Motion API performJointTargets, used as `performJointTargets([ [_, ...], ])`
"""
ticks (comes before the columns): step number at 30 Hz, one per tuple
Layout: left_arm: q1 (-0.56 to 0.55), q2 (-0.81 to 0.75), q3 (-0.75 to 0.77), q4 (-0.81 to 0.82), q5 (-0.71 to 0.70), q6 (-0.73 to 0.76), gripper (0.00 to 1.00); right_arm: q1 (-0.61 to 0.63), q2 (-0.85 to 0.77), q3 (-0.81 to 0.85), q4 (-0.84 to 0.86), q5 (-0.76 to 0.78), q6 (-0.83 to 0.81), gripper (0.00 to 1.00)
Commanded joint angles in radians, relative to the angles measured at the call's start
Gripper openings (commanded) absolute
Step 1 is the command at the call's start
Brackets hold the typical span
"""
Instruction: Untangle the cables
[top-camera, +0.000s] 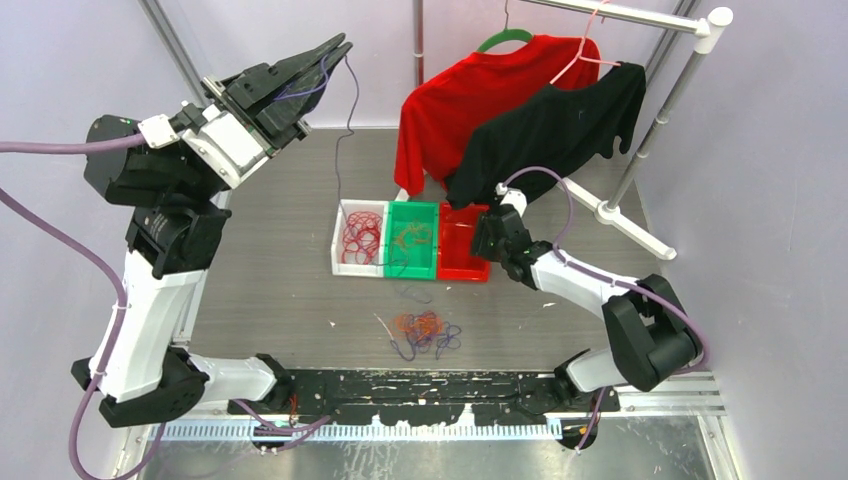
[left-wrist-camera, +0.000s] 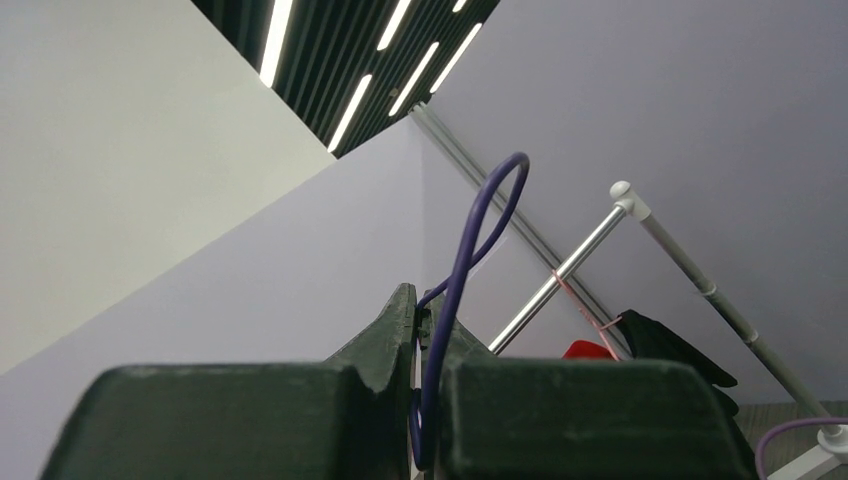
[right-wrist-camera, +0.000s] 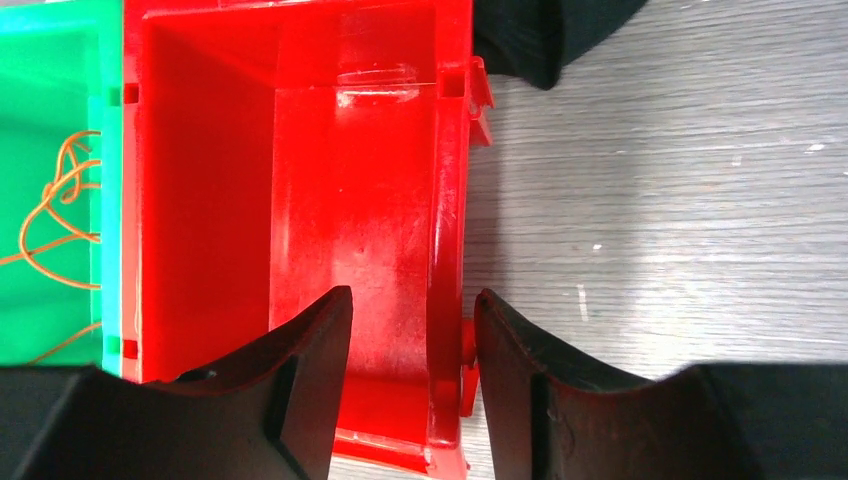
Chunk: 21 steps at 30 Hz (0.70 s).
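Observation:
A loose bundle of red, orange and purple cables (top-camera: 425, 330) lies on the table near the front. My left gripper (top-camera: 335, 45) is raised high at the back left, shut on one purple cable (top-camera: 352, 100) that hangs down toward the bins. In the left wrist view that purple cable (left-wrist-camera: 470, 240) loops out above the closed gripper (left-wrist-camera: 430, 300). My right gripper (top-camera: 490, 235) is low over the red bin (top-camera: 458, 262). In the right wrist view it (right-wrist-camera: 412, 300) stands open, its jaws either side of the red bin's right wall (right-wrist-camera: 447, 200).
A white bin (top-camera: 336, 240) holds red cables and a green bin (top-camera: 412, 272) holds orange cables (right-wrist-camera: 60, 210). A clothes rack (top-camera: 640, 140) at the back right carries a red shirt (top-camera: 470, 95) and a black shirt (top-camera: 560, 125).

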Motion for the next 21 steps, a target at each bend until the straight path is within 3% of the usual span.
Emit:
performJointTargets([
  [1, -0.003, -0.023, -0.008, 0.026, -0.008, -0.027, 0.00, 0.066, 0.025, 0.027, 0.095, -0.044, 0.049, 0.52],
  [12, -0.002, -0.045, -0.126, 0.037, -0.020, -0.032, 0.00, 0.157, 0.182, 0.172, 0.146, -0.048, 0.065, 0.52],
  [21, -0.002, -0.025, -0.205, 0.067, -0.028, -0.037, 0.00, 0.156, 0.247, 0.249, 0.214, -0.148, -0.044, 0.53],
])
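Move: The right hand straddles the red box's right wall, one finger inside and one outside; the middle of the red box is about 6 cm to its left, 2 cm ahead and 4 cm lower. At the same height, the green box is roughly 17 cm left and 2 cm ahead, the white box some 29 cm left and 2 cm ahead. From the left hand, gripping the purple cable high up, the red box lies about 21 cm right, 13 cm ahead and 67 cm below. With its outer finger against the outside of the red box's right wall, the right hand keeps pushing the joined row of boxes to the left, some 10 cm, turning about 10 degrees counter-clockwise with its fingers still half open. Meanwhile the left hand, closed on the purple cable, holds briefly, then sinks about 7 cm while moving forward and right towards the red box, tipping slightly downward. ##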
